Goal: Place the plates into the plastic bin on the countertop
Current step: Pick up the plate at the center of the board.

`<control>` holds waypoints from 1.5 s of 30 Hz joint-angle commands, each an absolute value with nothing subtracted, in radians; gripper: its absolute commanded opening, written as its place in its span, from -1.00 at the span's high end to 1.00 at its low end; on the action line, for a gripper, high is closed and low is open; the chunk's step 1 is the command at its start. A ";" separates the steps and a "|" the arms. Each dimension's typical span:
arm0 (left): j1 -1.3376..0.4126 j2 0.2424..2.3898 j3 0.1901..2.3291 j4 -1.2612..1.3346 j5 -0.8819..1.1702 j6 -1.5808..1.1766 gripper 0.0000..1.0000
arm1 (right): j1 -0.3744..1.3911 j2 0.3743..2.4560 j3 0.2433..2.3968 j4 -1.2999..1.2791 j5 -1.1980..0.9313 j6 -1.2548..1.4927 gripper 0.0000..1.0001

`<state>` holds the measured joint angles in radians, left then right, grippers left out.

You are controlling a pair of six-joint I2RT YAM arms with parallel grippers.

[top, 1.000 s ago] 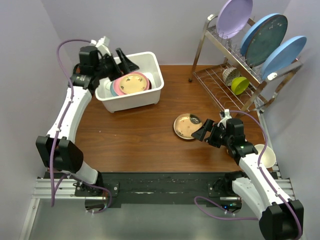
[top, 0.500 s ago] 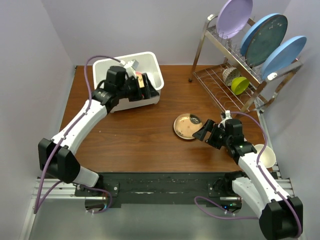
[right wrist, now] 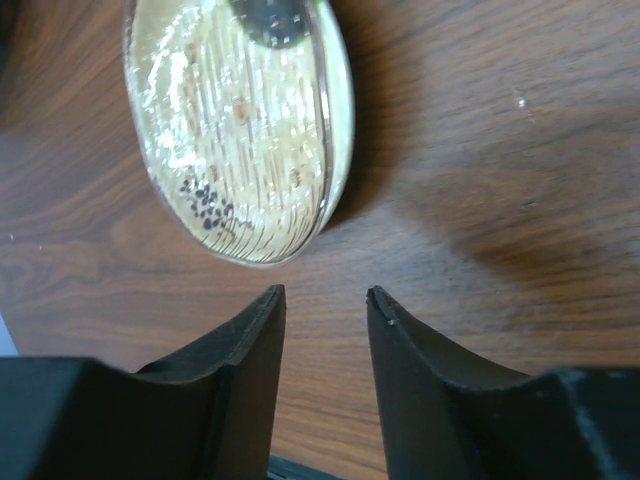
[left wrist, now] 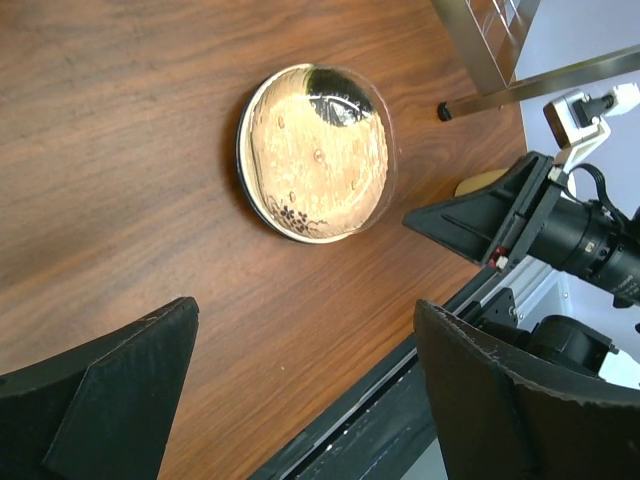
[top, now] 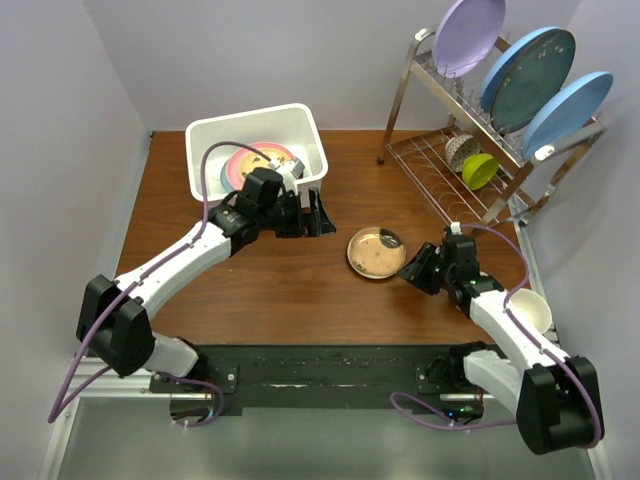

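Observation:
A small tan plate [top: 376, 252] lies flat on the brown countertop [top: 250, 285], right of the middle. It also fills the upper part of the left wrist view as the plate [left wrist: 318, 150] and of the right wrist view as the plate [right wrist: 240, 130]. My right gripper [top: 414, 268] sits just right of it, jaws narrowed but apart, nothing between them [right wrist: 323, 300]. My left gripper [top: 312, 213] hovers left of the plate, wide open and empty [left wrist: 305, 400]. The white plastic bin [top: 305, 125] at the back left holds stacked plates, pink and tan [top: 255, 160] on top.
A chrome wire rack [top: 440, 165] stands at the back right with a lilac plate [top: 470, 35], two blue plates [top: 530, 75], a yellow-green cup [top: 480, 170] and a patterned bowl [top: 458, 150]. A cream cup [top: 530, 312] sits by the right arm.
My left arm has swung from over the bin out to the middle of the table, still open. My right gripper's jaws have narrowed beside the tan plate.

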<state>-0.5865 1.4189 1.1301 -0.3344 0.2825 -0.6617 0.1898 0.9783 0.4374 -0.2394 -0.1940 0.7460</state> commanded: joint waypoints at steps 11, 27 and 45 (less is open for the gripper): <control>-0.598 1.347 1.078 -0.314 0.226 -0.655 -0.86 | 0.193 1.103 0.506 -0.112 -0.133 0.759 0.38; -0.598 1.330 1.025 -0.305 0.233 -0.663 -0.86 | 0.192 1.236 0.551 -0.071 -0.138 0.770 0.95; -0.598 1.347 0.908 -0.206 0.264 -0.690 -0.85 | 0.192 1.078 0.601 -0.164 -0.155 0.759 1.00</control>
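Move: The clear glass plate at the board's centre lies about 5 cm ahead of the right hand and 7 cm to its left, some 3 cm lower, stacked on a small dark-rimmed plate. From that hand the rack's near foot is roughly 13 cm right and 4 cm ahead, the yellow cup about 14 cm right and 7 cm back. The glass plate is about 14 cm right of the left hand, 2 cm back and 15 cm below. The right fingers, half closed at first, shut and pinch the glass plate's right-hand rim after the hand slides about 4 cm forward and 2 cm down to it; the hand then rises nearly 4 cm with the rim held. Meanwhile the empty left hand, fingers wide open, sinks about 6 cm and eases back. ##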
